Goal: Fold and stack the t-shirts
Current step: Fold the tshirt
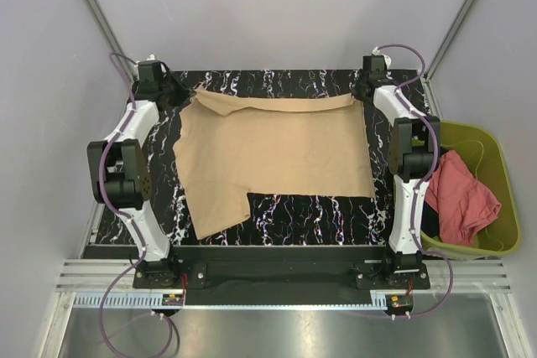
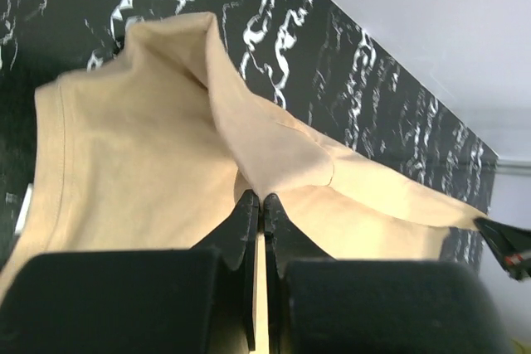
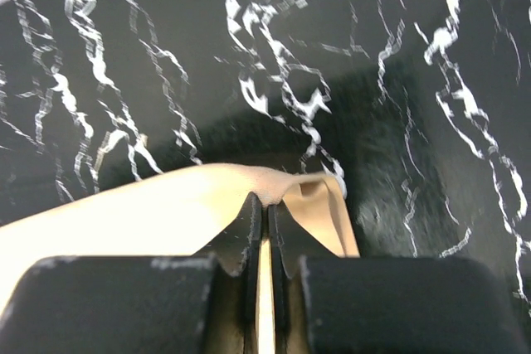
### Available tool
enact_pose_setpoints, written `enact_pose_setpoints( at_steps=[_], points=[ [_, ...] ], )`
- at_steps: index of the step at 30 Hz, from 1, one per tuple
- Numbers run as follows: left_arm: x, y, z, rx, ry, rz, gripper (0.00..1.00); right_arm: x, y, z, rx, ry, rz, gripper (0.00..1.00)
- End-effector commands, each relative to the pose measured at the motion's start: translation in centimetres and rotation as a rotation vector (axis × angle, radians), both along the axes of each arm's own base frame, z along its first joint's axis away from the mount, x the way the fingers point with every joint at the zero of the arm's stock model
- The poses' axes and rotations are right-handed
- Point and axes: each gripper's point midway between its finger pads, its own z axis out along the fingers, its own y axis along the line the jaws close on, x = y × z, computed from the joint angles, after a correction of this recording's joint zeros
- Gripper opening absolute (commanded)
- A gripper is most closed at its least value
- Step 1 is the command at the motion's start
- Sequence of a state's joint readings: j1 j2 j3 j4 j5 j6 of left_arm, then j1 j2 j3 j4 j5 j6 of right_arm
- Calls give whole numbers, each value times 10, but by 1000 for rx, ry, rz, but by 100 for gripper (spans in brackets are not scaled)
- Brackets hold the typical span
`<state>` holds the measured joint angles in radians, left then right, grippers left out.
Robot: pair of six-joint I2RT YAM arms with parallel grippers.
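A tan-beige t-shirt [image 1: 277, 148] lies spread on the black marbled table [image 1: 310, 211], one sleeve reaching toward the near left. My left gripper [image 1: 183, 95] is at the shirt's far left corner. In the left wrist view it [image 2: 261, 198] is shut on a raised fold of the tan cloth [image 2: 149, 172]. My right gripper [image 1: 362, 91] is at the far right corner. The right wrist view shows it [image 3: 265, 202] shut on the cloth's edge [image 3: 166, 213], lifted slightly off the table. A salmon-red t-shirt [image 1: 457, 199] lies crumpled in the bin.
An olive-green bin [image 1: 497, 150] stands off the table's right edge, beside the right arm. Grey walls close in the back and sides. A metal rail [image 1: 277, 278] runs along the near edge by the arm bases.
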<state>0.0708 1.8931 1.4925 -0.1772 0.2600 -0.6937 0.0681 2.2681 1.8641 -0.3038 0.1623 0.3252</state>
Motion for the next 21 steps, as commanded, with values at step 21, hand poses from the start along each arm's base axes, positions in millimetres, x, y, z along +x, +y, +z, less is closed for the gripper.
enact_pose_setpoints(
  at_steps=[21],
  points=[
    [-84,-7,31,44,83,-78,0,-63,11,33,234,196,11,2]
  ],
)
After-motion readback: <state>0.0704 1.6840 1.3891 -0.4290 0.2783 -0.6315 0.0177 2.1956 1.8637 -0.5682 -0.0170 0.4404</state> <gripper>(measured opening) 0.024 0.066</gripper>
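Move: Both hands already pinch the t-shirt's far edge, stretched between them, the left about 14 cm above the table and the right about 6. From the right hand the shirt's near right corner lies about 31 cm back and 6 cm to the right, the lying body's middle 15 cm back and 27 cm left; the green bin is 27 cm back and 35 cm right. From the left hand the near sleeve lies some 30 cm back and 8 cm right. Back towards the robot, both hands draw the pinched far edge over the lying shirt, fingers shut throughout: the left goes about 8 cm, rising some 3 cm midway and then sinking most of that again, the right about 5 cm at almost the same low height. Both tip further downward, by about 10 degrees, and the right also rolls its left side up. ##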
